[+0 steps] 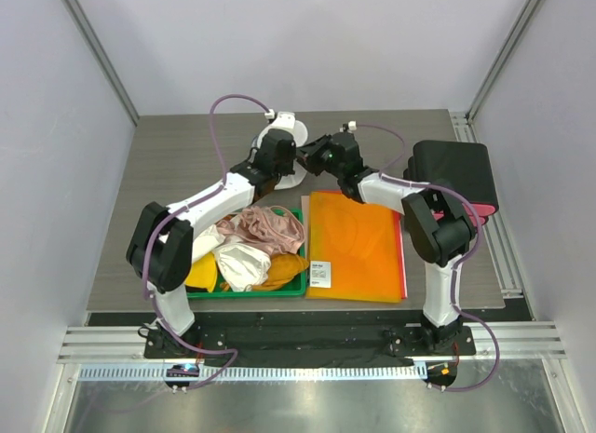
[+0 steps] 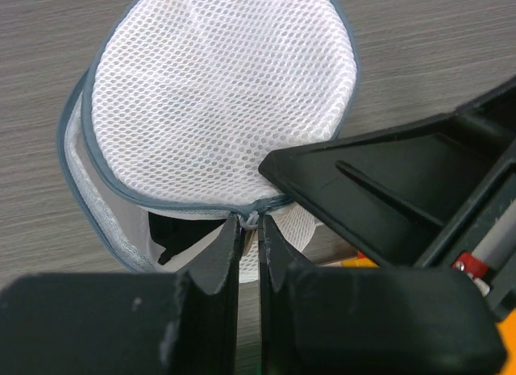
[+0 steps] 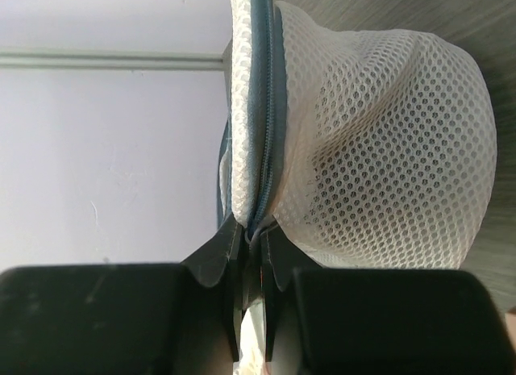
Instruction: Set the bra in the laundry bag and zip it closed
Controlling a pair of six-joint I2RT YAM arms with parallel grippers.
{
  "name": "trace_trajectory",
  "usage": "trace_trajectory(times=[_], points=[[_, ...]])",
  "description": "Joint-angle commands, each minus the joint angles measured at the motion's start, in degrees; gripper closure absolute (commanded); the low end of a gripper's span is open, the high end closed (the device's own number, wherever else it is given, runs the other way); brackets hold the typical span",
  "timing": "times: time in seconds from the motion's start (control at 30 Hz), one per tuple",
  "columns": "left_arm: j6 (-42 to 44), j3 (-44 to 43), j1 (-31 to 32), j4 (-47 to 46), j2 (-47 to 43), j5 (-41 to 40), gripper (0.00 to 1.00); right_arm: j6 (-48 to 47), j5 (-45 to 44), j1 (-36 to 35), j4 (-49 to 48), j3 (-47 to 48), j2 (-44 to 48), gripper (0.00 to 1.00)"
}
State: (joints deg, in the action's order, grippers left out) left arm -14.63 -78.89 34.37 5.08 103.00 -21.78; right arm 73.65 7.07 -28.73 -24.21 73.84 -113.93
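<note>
The laundry bag (image 2: pixel 218 93) is a white mesh pouch with a grey zipper rim, lying at the back middle of the table (image 1: pixel 291 133). Its round flap lies over the top, and a gap stays open at the near side. The black bra (image 2: pixel 173 234) shows inside through that gap. My left gripper (image 2: pixel 251 222) is shut on the small zipper pull at the rim. My right gripper (image 3: pixel 251 231) is shut on the bag's rim at the zipper seam (image 3: pixel 266 109) and holds the bag (image 3: pixel 379 149) from the other side. In the top view both grippers meet at the bag, the left (image 1: pixel 282 165) and the right (image 1: pixel 307 156).
A green tray (image 1: pixel 293 290) at the front left holds pink (image 1: pixel 270 226), white (image 1: pixel 244 263) and yellow garments. An orange folder (image 1: pixel 358 247) lies right of it. A black and red box (image 1: pixel 456 172) stands at the right. Grey walls enclose the table.
</note>
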Motion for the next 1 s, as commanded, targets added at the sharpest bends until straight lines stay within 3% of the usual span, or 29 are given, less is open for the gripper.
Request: trace_trajectory(times=[0.0,0.17,0.37,0.47,0.5,0.53,0.6,0.63,0.8,0.97], points=[[1.7,1.1,-2.9,2.7,-3.2,-6.9,1.00,-8.0,2.4,7.1,-2.5,5.2,-2.8,0.99],[1.0,2.4,-3.3,2.8,-4.2,-5.5,1.00,-13.4,10.0,11.1,-3.6,11.3,-7.6,0.99],[-0.5,3.9,-3.9,2.1,-4.8,-1.5,1.00,-22.0,16.9,12.8,4.3,25.8,-15.6,0.98],[-1.7,3.6,-4.2,0.9,-4.2,1.7,1.00,-23.1,19.6,12.1,7.4,29.6,-16.6,0.93],[-2.2,3.3,-4.4,0.5,-3.9,2.6,1.00,-23.5,19.0,11.9,8.2,29.5,-16.2,0.89],[-3.6,2.8,-4.7,0.3,-3.9,3.4,1.00,-25.0,18.1,11.7,9.5,29.2,-15.6,0.72],[-4.7,2.3,-4.7,0.1,-3.4,5.3,1.00,-27.0,16.4,11.2,14.9,29.0,-13.4,0.59],[-5.4,1.5,-4.8,0.1,-3.2,5.8,1.00,-27.7,14.1,11.2,16.9,28.3,-12.4,0.48],[-7.6,0.0,-4.9,0.0,-2.6,8.6,1.00,-28.8,7.3,10.4,22.9,20.7,-3.0,0.29],[-9.4,-1.4,-5.1,-0.3,-1.9,11.0,1.00,-23.8,5.8,8.8,19.2,10.0,3.4,0.24]])
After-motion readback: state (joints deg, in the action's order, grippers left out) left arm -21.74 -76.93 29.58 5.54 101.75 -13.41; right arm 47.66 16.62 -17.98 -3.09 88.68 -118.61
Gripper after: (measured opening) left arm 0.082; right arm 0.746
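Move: The right fingers hold the zip pull close beside the left hand's pinch on the bag's near rim; the stretch it is drawn along runs to the right-hand rim, some 8 cm ahead and 2 cm to the right. The laundry bag's middle is about 4 cm ahead, 4 cm left and 4 cm below. The orange folder lies roughly 22 cm back, 15 cm right and 14 cm down. From the left hand, the bag's middle is about 6 cm ahead, straight in line, 4 cm below. Still pinching the zip pull, the right hand drags it forward along the bag's rim some 7 or 8 cm, yawing nearly 20 degrees counter-clockwise, then opens wide, lets go and backs off about 6 cm to the right and a little back, its left side rolling down. The left fingers keep their pinch on the near rim, easing about 2 cm left. ##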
